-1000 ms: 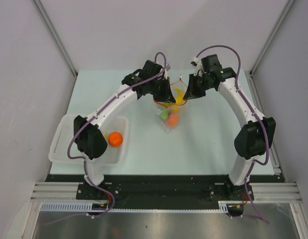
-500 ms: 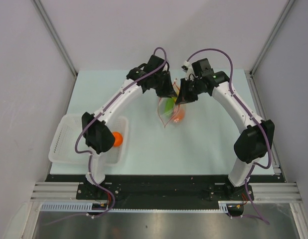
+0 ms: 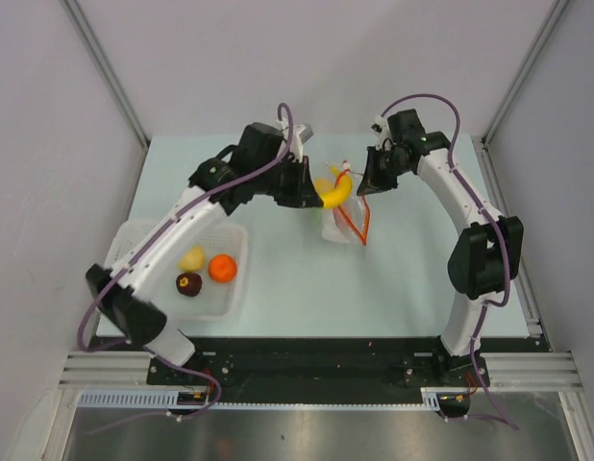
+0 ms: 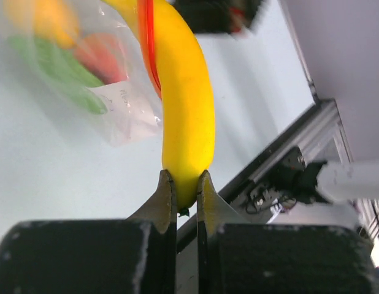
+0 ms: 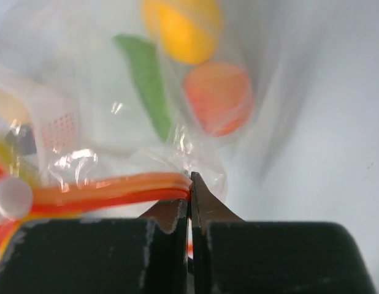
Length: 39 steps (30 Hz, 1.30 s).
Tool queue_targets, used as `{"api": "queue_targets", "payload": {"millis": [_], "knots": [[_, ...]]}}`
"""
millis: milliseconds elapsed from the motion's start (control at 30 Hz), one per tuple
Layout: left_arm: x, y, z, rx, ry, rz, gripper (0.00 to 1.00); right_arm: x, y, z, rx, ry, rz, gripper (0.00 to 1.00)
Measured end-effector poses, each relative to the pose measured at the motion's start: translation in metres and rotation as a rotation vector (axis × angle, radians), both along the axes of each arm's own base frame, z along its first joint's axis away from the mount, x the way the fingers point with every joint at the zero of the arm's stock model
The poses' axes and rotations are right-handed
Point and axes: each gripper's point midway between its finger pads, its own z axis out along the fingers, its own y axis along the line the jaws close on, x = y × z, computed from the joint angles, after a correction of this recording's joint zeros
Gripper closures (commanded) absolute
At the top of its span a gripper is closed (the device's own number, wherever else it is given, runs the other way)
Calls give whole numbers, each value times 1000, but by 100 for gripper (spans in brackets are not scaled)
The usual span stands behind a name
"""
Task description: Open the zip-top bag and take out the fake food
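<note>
My left gripper is shut on one end of a yellow banana, a piece of the fake food, held just above the mouth of the zip-top bag. The bag's red-orange zip strip is pinched at its end by my right gripper, which is shut on it. Inside the clear bag I see a green piece, a yellow piece and an orange piece.
A white mesh basket at the near left holds an orange fruit, a pale yellow one and a dark purple one. My left arm stretches over the basket's far side. Walls close in the table on both sides.
My left gripper has drawn back to the left with the banana out of the bag. The bag has shifted right, still held by my right gripper. The left arm has swung, uncovering two more fruits in the basket.
</note>
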Motion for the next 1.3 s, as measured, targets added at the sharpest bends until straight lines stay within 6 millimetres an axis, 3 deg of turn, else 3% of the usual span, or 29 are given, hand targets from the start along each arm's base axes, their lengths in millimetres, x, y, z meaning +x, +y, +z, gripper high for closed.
{"api": "queue_targets", "payload": {"millis": [167, 333, 433, 533, 633, 767, 833, 900, 1067, 1167, 1300], "knots": [[-55, 29, 22, -69, -110, -119, 100, 17, -7, -9, -8, 12, -17, 100], [-106, 47, 18, -161, -154, -253, 100, 28, -8, -3, -4, -8, -21, 100], [-124, 48, 22, -225, -159, -324, 100, 30, -7, -3, 8, -3, -15, 100], [-123, 33, 28, -290, -151, -390, 100, 27, -5, -4, 12, 8, -10, 100], [-108, 14, 25, -328, -112, -414, 100, 24, 1, -4, 14, 12, 1, 100], [-81, 14, 17, -293, -132, -299, 100, 23, 4, -4, 11, 16, -3, 100], [-63, 30, 20, -237, -192, -170, 100, 24, 2, -4, 7, 17, -13, 100], [-43, 61, 25, -145, -261, 22, 100, 26, -3, -5, 2, 17, -26, 100], [-24, 177, 19, 103, -284, 584, 100, 27, -10, -6, -4, 24, -44, 100], [-28, 244, -17, 258, -191, 859, 100, 28, -12, -6, -4, 25, -46, 100], [-44, 290, -78, 448, -6, 1014, 100, 27, -12, -6, -5, 24, -43, 100]]}}
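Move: The left hand holds the banana by one end; the white basket it goes to has its middle about 35 cm to the left, 3 cm back and 26 cm below. At the same depth, the yellow fruit lies some 30 cm left and 1 cm ahead, the orange 23 cm left and 2 cm back. The basket's middle is about 45 cm left, 13 cm back and 16 cm below the right hand, which grips the zip-top bag's red edge. The left hand backs its banana 12 cm clear, then sweeps some 30 cm left and down over the basket. ##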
